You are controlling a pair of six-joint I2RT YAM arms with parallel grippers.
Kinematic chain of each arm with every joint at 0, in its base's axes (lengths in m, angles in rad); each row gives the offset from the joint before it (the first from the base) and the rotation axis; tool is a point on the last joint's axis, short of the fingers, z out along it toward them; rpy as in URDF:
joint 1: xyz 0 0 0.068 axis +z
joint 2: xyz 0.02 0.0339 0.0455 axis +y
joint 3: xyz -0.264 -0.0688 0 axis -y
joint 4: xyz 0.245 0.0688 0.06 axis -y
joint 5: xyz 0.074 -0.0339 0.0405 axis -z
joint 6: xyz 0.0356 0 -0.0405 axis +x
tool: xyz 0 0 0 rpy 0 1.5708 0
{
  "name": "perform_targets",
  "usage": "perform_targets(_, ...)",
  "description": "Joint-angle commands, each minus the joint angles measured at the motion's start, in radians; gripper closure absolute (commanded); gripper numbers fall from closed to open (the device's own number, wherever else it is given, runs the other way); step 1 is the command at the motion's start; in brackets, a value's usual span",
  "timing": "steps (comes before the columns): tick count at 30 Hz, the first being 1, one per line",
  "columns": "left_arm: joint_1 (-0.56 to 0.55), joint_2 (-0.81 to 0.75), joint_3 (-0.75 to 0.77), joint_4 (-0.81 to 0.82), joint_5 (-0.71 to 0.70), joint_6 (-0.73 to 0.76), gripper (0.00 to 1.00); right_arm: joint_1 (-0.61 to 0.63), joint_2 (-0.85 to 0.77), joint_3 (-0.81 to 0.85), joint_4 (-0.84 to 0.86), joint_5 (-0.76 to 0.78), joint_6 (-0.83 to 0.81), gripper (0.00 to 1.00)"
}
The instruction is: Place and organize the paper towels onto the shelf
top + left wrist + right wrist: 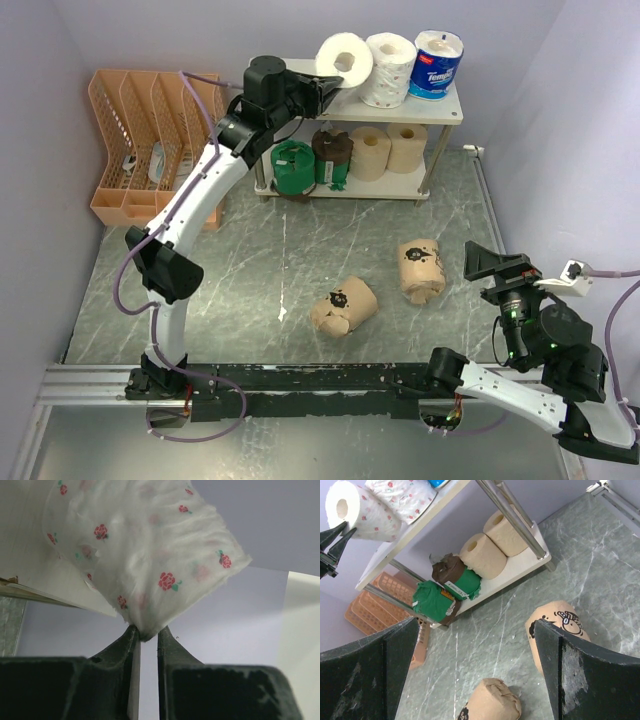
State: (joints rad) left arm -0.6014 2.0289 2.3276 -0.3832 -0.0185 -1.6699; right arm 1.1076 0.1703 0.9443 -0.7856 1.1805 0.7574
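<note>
The shelf [445, 107] stands at the back. Its top board holds a white rose-printed roll [344, 58] standing tilted, a second speckled roll [390, 68] and a blue-white roll [437, 62]. The lower board holds a green roll [293, 165], a dark brown roll [332, 155] and two tan rolls [369, 152]. Two kraft-wrapped rolls [343, 305] [421, 270] lie on the table. My left gripper [146, 630] is shut on the edge of the rose-printed roll [150, 545] at the shelf's top left. My right gripper [476, 622] is open and empty above the table, right of the kraft rolls [490, 700].
An orange slotted file organizer [150, 140] stands left of the shelf, close to my left arm. Purple walls close in the back and both sides. A black rail [300, 378] runs along the near table edge.
</note>
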Motion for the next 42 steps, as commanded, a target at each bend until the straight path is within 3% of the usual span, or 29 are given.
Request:
perform_targets(1, -0.015, -0.055, -0.013, 0.094, -0.004, 0.002, 0.79, 0.006, 0.004, -0.001, 0.025, 0.017, -0.015, 0.0)
perform_targets(9, -0.022, -0.04, 0.014, 0.132, -0.038, 0.021, 0.64, 0.007, 0.002, 0.001, 0.023, 0.018, -0.023, 0.0)
perform_targets(14, -0.025, -0.039, 0.022, 0.156, -0.052, 0.051, 0.6, 0.008, -0.002, -0.004, 0.029, 0.021, -0.036, 0.0)
perform_targets(18, -0.026, -0.056, 0.026, 0.173, -0.03, 0.09, 0.34, 0.009, 0.005, -0.007, 0.031, 0.018, -0.043, 0.0)
perform_targets(19, -0.026, -0.068, 0.02, 0.186, -0.014, 0.111, 0.14, 0.009, 0.009, -0.006, 0.032, 0.014, -0.048, 0.0)
perform_targets(20, -0.025, -0.085, -0.001, 0.213, 0.003, 0.155, 0.0, 0.008, 0.015, -0.004, 0.035, 0.008, -0.059, 0.0)
perform_targets(23, -0.013, -0.188, -0.156, 0.316, 0.134, 0.325, 0.01, 0.024, 0.047, 0.014, 0.026, -0.03, -0.109, 0.0)
perform_targets(26, 0.011, -0.313, -0.33, 0.314, 0.246, 0.567, 0.01, 0.083, 0.113, 0.068, -0.065, -0.062, -0.096, 0.0)
perform_targets(31, 0.02, -0.49, -0.48, 0.125, 0.276, 1.072, 0.02, 0.156, 0.211, 0.094, -0.06, -0.114, -0.152, 0.0)
perform_targets(35, 0.02, -0.619, -0.646, -0.007, 0.422, 1.487, 0.02, 0.177, 0.208, 0.076, -0.022, -0.077, -0.153, 0.0)
perform_targets(37, 0.022, -0.674, -0.729, -0.092, 0.571, 1.685, 0.02, 0.215, 0.179, 0.075, -0.054, -0.032, -0.089, 0.0)
perform_targets(39, 0.002, -0.673, -0.74, -0.244, 0.644, 1.889, 0.02, 0.283, 0.161, 0.104, -0.186, 0.037, 0.083, 0.0)
perform_targets(42, -0.006, -0.634, -0.768, -0.362, 0.658, 1.944, 0.01, 0.33, 0.18, 0.108, -0.282, 0.079, 0.236, 0.0)
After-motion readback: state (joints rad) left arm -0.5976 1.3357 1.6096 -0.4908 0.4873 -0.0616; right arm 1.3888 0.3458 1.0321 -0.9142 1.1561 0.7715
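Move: The left hand still pinches the flowered roll, tipped back towards the robot; the roll's spot on the top shelf lies about 6 cm ahead, 2 cm to the right and 6 cm below. Level with the hand, the neighbouring flowered roll is 6 cm ahead and 13 cm right, the blue pack 8 and 23 cm. From the right hand, the right bagged roll lies 14 cm ahead, 8 cm left, the left one 4 and 26 cm; both 30 cm below. Easing up some 3 cm, the left hand opens wide and lets go of the flowered roll's near rim, then draws quickly back from the shelf about 20 cm and somewhat left, sinking at the end, as the wrist rolls roughly 90 degrees about its fingers. Late on, the open right hand swings left towards the bagged rolls, turning counter-clockwise. ##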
